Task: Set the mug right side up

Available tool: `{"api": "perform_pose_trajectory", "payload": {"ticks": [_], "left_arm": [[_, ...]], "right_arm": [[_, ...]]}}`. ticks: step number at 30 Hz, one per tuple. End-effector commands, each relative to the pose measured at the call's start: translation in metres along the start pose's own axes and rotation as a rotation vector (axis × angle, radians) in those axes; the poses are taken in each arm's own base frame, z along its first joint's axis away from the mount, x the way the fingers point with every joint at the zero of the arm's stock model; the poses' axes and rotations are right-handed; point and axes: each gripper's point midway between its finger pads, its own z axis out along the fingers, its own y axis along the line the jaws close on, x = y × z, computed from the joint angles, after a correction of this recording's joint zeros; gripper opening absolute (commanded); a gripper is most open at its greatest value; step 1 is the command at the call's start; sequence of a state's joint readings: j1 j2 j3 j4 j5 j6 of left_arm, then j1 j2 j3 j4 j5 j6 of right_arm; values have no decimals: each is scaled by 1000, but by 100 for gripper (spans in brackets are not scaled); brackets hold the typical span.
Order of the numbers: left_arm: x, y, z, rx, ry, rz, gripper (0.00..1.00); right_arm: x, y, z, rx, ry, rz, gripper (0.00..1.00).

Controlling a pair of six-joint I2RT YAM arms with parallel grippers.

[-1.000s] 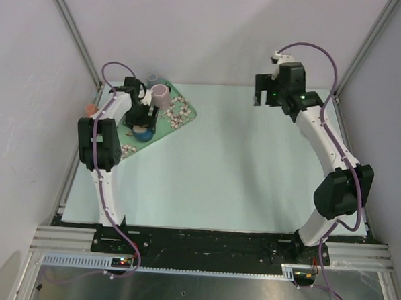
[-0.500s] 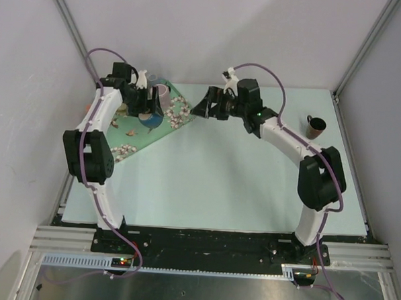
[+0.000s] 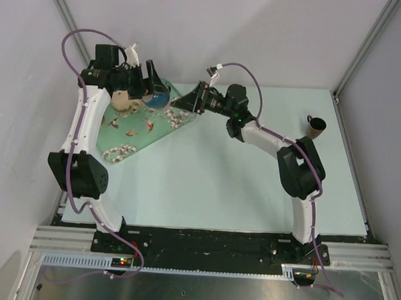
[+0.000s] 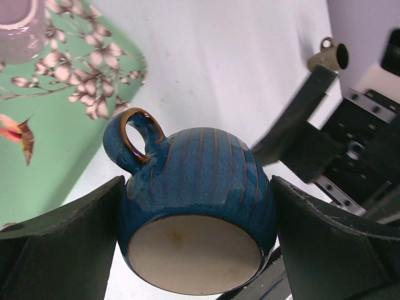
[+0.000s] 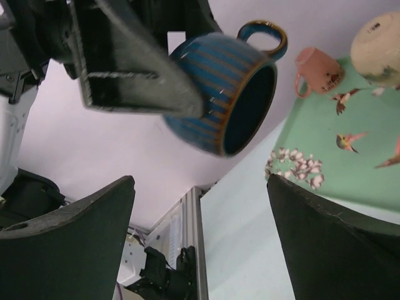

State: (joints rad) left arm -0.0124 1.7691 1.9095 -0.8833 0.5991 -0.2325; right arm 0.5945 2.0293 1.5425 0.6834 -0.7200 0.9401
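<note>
The blue striped mug [image 3: 159, 94] hangs in the air over the tray's far corner, lying on its side. My left gripper [image 3: 150, 88] is shut on it. In the left wrist view its pale base [image 4: 194, 253] faces the camera, with a dark finger [image 4: 62, 244] pressed on each side. In the right wrist view the mug's mouth [image 5: 249, 109] faces my right gripper [image 5: 200, 181], which stands open a short way from the rim with nothing between its fingers. From above, the right gripper [image 3: 181, 102] sits just right of the mug.
A green flowered tray [image 3: 131, 129] lies at the back left, with a pink mug [image 5: 317, 67] and a pale rounded piece [image 5: 378, 40] on it. A small brown mug [image 3: 316, 127] stands upright at the far right. Frame posts and walls close in the table.
My left arm has lifted the blue mug off the tray and tipped it sideways. The right arm has swung from the far right across to the mug's mouth.
</note>
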Motion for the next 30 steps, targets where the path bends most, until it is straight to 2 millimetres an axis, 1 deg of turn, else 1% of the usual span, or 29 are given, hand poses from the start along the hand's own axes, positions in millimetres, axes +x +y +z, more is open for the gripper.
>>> {"api": "perform_pose_trajectory", "payload": {"ticks": [1,6,8,9,11,13,15,17,19,21,23,24,25,26,27,28,30], "left_arm": [[-15,-65,-34,162,-71,46,0],[-16,-84,-39,214,-82,51,0],[-16,-91,-41,237,-82,51,0],[-16,-93,-41,247,-82,49,0],[-18,-96,-41,262,-87,39,0],[-21,-100,-40,283,-91,20,0],[-26,-106,-40,313,-97,12,0],[-30,-111,-42,337,-100,9,0],[-30,-115,-43,359,-95,5,0],[-27,-116,-43,372,-85,-4,0],[-25,-117,-43,381,-78,-12,0],[-25,-117,-43,384,-76,-13,0],[-24,-118,-43,387,-77,-11,0],[-25,-118,-44,386,-80,-9,0],[-26,-118,-45,385,-84,-5,0],[-27,-116,-45,376,-91,-4,3],[-30,-109,-46,353,-109,5,44]], "right_arm": [[-30,47,14,-164,-53,-82,91],[-34,57,25,-208,-49,-74,85],[-35,64,27,-235,-44,-74,75],[-36,68,27,-247,-43,-77,67],[-34,76,29,-271,-38,-85,54],[-30,84,30,-298,-24,-92,46],[-22,91,30,-329,-4,-99,45],[-15,99,29,-365,16,-108,48],[-14,104,30,-378,16,-118,49],[-16,106,31,-375,8,-124,47],[-20,111,31,-376,-6,-133,38],[-22,113,32,-377,-11,-137,23],[-23,113,32,-371,-11,-137,12],[-25,114,32,-365,-17,-140,6],[-26,112,32,-347,-15,-133,3],[-27,109,31,-322,-20,-137,2],[-27,94,28,-232,-15,-143,0]]}}
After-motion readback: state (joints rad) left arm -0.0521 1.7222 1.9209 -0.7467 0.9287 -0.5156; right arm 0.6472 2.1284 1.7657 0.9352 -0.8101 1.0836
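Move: The blue mug is already held across its body in the left gripper, its middle 1 cm or so ahead, right of and below that hand point, mouth facing forward, right and down. From the right hand it lies about 9 cm left and 4 cm ahead, near its height. The right gripper is therefore some 9 cm right and 4 cm back of the left. The pink mug stands on the tray roughly 16 cm ahead, 5 cm left and 24 cm below the left hand. The blue mug, still clamped in the left gripper, is raised about 7 cm and carried 6 cm right and a little back, its mouth swinging up towards the right by some 20 degrees. The right hand, already beside it, rises about 8 cm while easing back and slightly left, rolls and tips up a little, and closes its wide-open fingers almost shut, pinching the rim. ##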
